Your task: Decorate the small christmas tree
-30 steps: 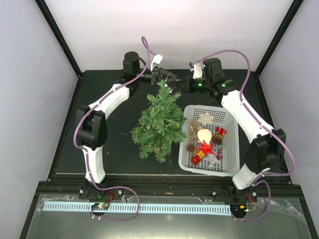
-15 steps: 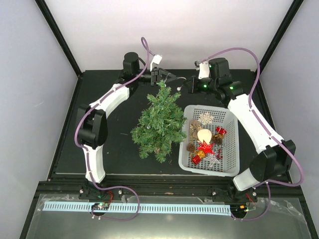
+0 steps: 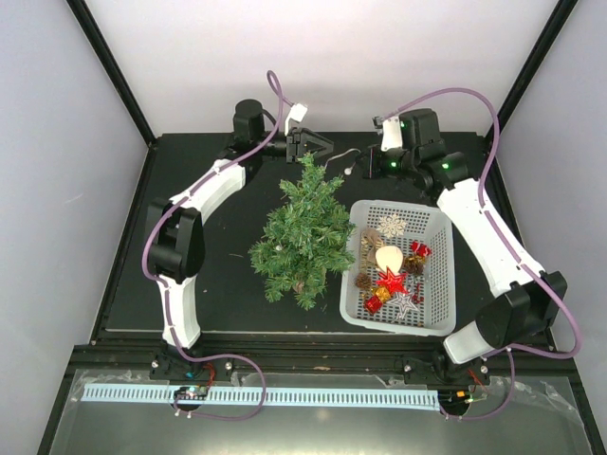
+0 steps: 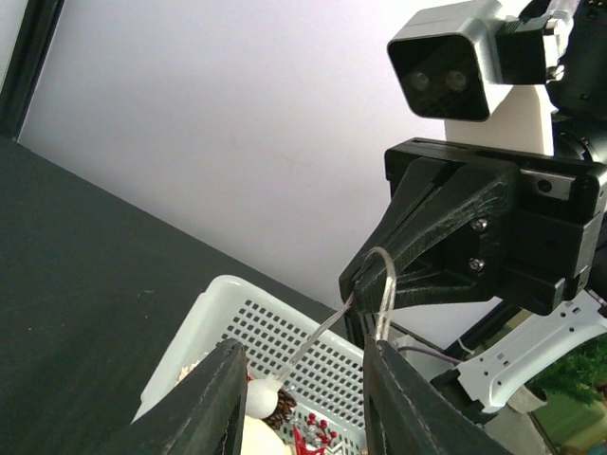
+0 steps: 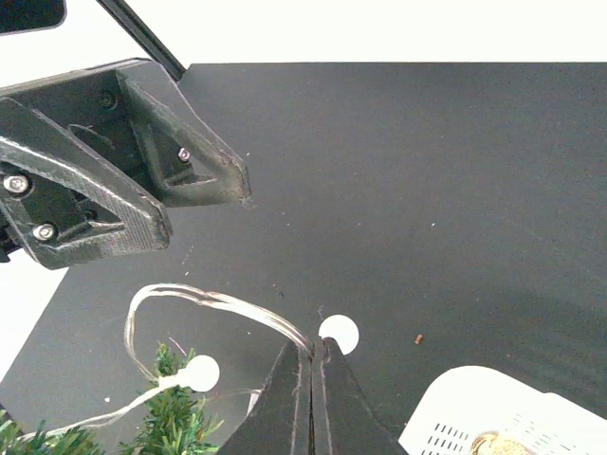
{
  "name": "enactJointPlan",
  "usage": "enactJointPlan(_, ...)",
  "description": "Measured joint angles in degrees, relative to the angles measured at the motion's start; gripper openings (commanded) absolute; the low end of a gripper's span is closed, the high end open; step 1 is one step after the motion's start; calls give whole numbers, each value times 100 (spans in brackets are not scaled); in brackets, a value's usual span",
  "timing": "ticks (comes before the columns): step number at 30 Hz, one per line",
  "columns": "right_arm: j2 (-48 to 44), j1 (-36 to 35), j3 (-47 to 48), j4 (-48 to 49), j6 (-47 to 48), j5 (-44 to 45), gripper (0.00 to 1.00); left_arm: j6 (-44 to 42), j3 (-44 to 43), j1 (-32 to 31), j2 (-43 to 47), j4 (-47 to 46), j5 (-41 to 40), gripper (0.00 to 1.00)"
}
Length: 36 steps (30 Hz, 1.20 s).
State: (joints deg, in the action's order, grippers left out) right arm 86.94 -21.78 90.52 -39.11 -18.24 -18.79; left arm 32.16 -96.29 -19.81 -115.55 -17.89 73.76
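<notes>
The small christmas tree [image 3: 303,237] stands mid-table, its tip [image 5: 171,417] at the lower left of the right wrist view. My right gripper [image 3: 364,163] is shut [image 5: 311,353] on a thin clear light string [image 5: 209,301] with white round bulbs [image 5: 339,334], held just right of the treetop. The string's loop [image 4: 384,294] also shows in the left wrist view, pinched by the right fingertips. My left gripper [image 3: 321,144] is open and empty [image 4: 303,384] above the treetop, facing the right gripper a little apart from the loop.
A white basket [image 3: 438,237] to the right of the tree holds a red star, a silver snowflake, small gift boxes, pine cones and a cream ball. The back wall is close behind both grippers.
My right gripper has drawn away to the right from the left gripper, taking the light string with it. The left arm has barely moved.
</notes>
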Motion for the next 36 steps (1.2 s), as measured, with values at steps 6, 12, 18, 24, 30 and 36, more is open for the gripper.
enactJointPlan(6,-50,0,330,-369,46,177,1,-122,-4,24,0,105,-33,65)
enactJointPlan(12,-57,0,931,-1051,81,286,1,-1019,-361,44,0,1178,-426,73)
enactJointPlan(18,-177,-20,1456,-2017,83,221,1,-1801,-599,201,0,2052,-1005,77)
enactJointPlan(24,-378,-485,1661,-2911,138,103,1,-2264,-629,481,0,2721,-1342,78)
enactJointPlan(30,-387,-778,2063,-3563,140,-131,1,-2673,-756,627,0,3355,-1462,79)
enactJointPlan(36,-601,-874,2426,-4024,111,-323,1,-2942,-763,706,2,3838,-1486,80)
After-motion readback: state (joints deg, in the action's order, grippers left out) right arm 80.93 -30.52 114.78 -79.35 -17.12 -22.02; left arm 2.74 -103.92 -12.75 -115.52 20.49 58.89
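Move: The tree's middle is about 16 cm back, 5 cm left and 14 cm below my empty left hand. My right hand still grips the light string; from it the tree lies some 12 cm back, 12 cm left and 14 cm lower. From this hand the basket's middle is about 12 cm back, 10 cm right and 28 cm down, and the snowflake in it 3 cm back, 9 cm right, equally low. I draw the string back about 15 cm along the tree's right side with my right hand, which rises some 8 cm, fingers shut on it, swinging slightly counter-clockwise and tipping down. My left hand, already free of the string, opens wide and retreats from the tree, first forward, then left and down, about 10 cm in all, fingers swinging forward and dipping. ##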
